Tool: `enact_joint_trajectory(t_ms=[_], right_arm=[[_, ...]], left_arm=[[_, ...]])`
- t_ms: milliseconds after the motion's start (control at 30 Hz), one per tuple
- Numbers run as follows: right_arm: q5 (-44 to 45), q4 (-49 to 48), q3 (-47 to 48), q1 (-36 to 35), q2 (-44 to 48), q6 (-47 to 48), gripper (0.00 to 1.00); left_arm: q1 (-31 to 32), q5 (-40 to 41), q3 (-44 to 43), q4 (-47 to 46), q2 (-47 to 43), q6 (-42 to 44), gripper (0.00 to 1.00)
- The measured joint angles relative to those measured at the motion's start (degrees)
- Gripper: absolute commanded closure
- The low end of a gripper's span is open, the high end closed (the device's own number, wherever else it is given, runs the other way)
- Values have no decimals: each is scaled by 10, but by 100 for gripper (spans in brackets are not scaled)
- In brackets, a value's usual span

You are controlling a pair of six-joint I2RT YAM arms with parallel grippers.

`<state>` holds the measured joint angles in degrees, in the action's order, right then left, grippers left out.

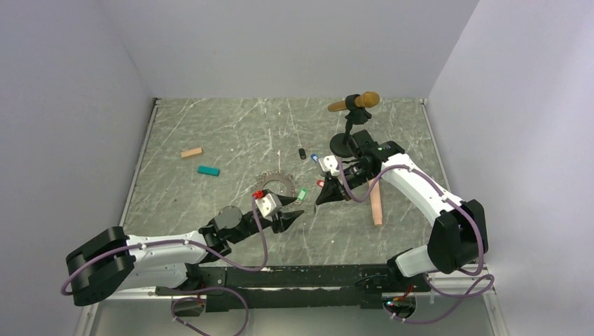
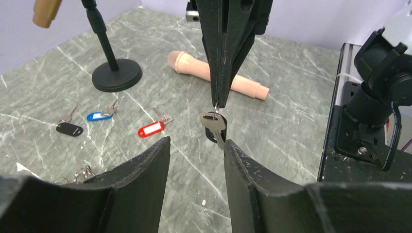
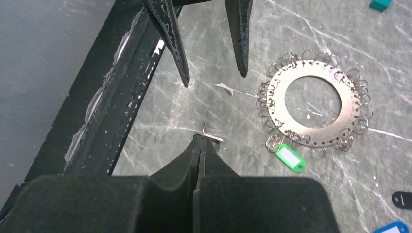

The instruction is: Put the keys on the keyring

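A silver key with a black tag hangs by its small ring from my right gripper, which is shut on it. The same grip shows in the right wrist view. My left gripper is open, its fingers on either side just below that key; the key's blade nearly touches the right finger. The keyring, a flat metal ring rimmed with small loops, lies on the table, also in the top view. A green key lies at its edge. Red, blue and black keys lie loose.
A gold microphone stands on a stand with a round black base. A peach microphone lies on the table right of the grippers. A tan block and a teal block sit at the left.
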<state>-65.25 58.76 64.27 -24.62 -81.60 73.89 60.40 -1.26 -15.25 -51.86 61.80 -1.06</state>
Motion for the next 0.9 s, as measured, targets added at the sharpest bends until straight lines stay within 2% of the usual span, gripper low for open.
enact_joint_trajectory(t_ms=[200,400,700,900], right_arm=[[45,-1,1,0,-2,-8,100],[100,-1,2,13,2,-14,100],[173,30,-35,155,99,-4,100],[264,91,-41,199,127,12,100]], left_arm=[[0,-3,-9,12,27,0,53],[-1,-3,-11,35,18,12,54],[-1,12,15,101,-108,33,54],[-2,27,22,171,-191,41,54]])
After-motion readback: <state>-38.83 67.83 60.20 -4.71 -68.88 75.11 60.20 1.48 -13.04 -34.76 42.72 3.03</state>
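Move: The black-tagged key hangs from my shut right fingers. From my right hand, the pink microphone's middle lies about 23 cm to the right, 9 cm farther out and some 15 cm below. At table height, the red-tagged key is about 14 cm ahead and 5 cm right, the green tag 9 cm ahead and 4 cm left. From my left hand the microphone is about 27 cm right and 9 cm ahead, 16 cm down. Keeping its pinch on the small ring, my right hand dips slightly forward and down, then sweeps about 14 cm right towards the microphone, ending some 3 cm lower; its fingers tip farther down and swing clockwise, about 25 degrees each. My empty left hand, fingers still parted, sinks 2 cm, then rises and draws about 4 cm left, away from the key. ##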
